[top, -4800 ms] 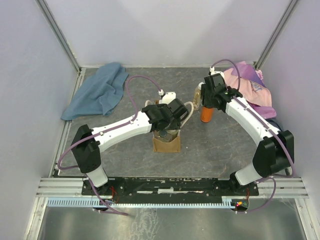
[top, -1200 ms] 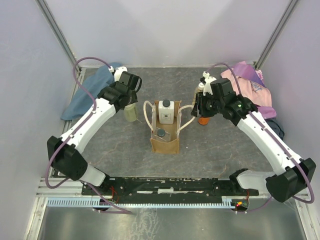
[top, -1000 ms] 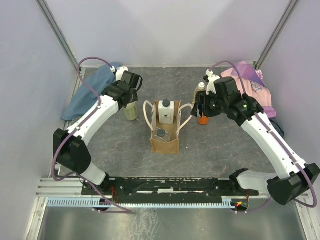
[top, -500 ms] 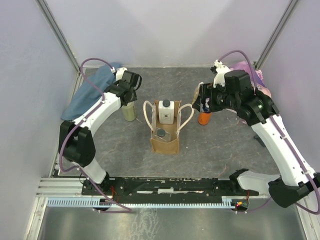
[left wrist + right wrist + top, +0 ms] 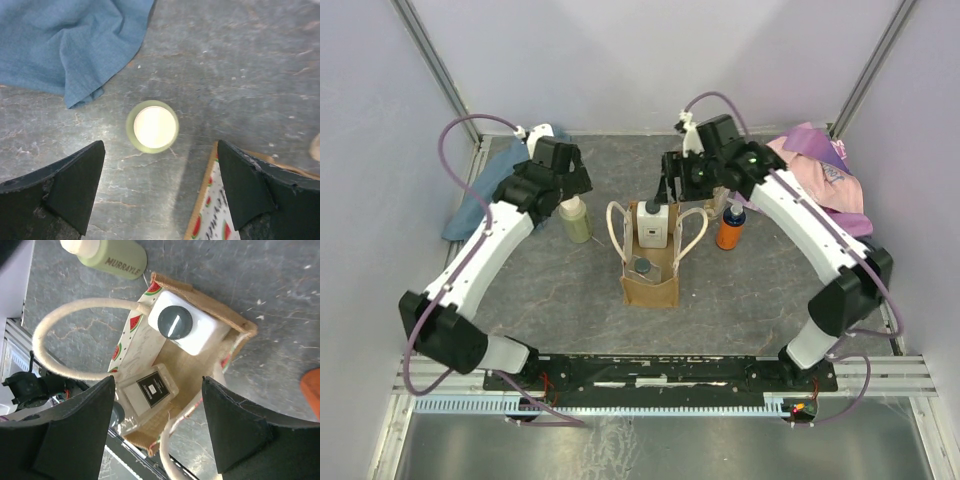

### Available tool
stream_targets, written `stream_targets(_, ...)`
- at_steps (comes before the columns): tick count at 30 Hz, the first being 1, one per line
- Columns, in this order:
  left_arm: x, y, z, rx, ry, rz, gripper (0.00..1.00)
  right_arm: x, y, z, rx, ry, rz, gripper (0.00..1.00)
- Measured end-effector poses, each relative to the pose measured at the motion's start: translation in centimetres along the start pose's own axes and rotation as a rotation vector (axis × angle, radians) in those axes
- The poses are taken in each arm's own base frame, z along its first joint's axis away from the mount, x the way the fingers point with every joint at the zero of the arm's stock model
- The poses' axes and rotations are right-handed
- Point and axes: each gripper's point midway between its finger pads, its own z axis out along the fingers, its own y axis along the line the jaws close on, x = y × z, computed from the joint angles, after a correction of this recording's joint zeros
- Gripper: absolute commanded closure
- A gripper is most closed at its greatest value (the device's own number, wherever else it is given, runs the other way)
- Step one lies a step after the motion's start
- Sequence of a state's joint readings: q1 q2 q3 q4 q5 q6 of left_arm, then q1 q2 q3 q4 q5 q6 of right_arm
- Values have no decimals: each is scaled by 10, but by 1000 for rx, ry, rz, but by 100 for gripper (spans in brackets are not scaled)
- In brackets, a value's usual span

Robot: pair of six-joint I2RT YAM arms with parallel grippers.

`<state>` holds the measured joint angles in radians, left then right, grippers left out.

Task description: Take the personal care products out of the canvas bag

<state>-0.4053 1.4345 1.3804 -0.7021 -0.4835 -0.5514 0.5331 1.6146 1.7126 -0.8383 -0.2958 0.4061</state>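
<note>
The canvas bag stands mid-table with its cream handles spread. Inside it are a white bottle with a dark cap and a clear bottle with a black label. A pale green bottle with a cream cap stands on the table left of the bag. An orange bottle with a blue cap stands to its right. My left gripper hangs open above the cream cap, apart from it. My right gripper is open over the bag's mouth, holding nothing.
A blue cloth lies at the back left, close to the green bottle. A pink-purple cloth lies at the back right. Enclosure walls surround the table on three sides.
My left gripper opened off the pale green bottle, which now stands alone. My right arm swung left from the orange bottle to above the bag.
</note>
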Motion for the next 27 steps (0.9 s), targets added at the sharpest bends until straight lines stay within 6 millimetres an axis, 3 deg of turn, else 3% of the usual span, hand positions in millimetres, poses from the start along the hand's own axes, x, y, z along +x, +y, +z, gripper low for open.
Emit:
stream_targets(4, -18, -8, -34, 111, -30, -47, 1, 25, 2, 39, -2, 99, 23, 12)
stream_targets(5, -19, -10, -41, 139, -30, -53, 1, 31, 2, 45, 6, 115, 26, 2)
stream_targets(6, -20, -13, -48, 172, -28, -59, 1, 35, 2, 51, 17, 127, 27, 0)
stream_targets(11, -17, -34, -73, 343, 12, -68, 1, 47, -1, 74, 91, 144, 21, 0)
stream_targets(20, 8, -54, -78, 471, 108, -62, 1, 53, -23, 118, 300, 146, -29, 0)
stream_targets(27, 31, -57, -74, 490, 167, -70, 1, 53, -30, 125, 454, 75, -62, 0)
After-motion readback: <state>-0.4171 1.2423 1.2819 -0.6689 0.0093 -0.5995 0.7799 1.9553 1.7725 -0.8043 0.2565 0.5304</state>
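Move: From the right hand, the white bottle standing in the canvas bag is about 4 cm ahead, 5 cm left and 18 cm down. The orange bottle is some 3 cm ahead, 9 cm right and 20 cm down. The clear bottle in the bag lies roughly 4 cm back, 7 cm left and 20 cm down; from the left hand it is 7 cm back, 13 cm right and 18 cm below, with the green bottle 3 cm ahead, straight below by 14 cm. Drop the right gripper about 13 cm into the bag's mouth, easing left and then a little forward, opening it fully and tipping its fingers steeper until they straddle the white bottle's top. Meanwhile carry the open left gripper right and back from above the green bottle towards the clear one, arching up 6 cm before sinking partway, and turn it some 20 degrees clockwise. ##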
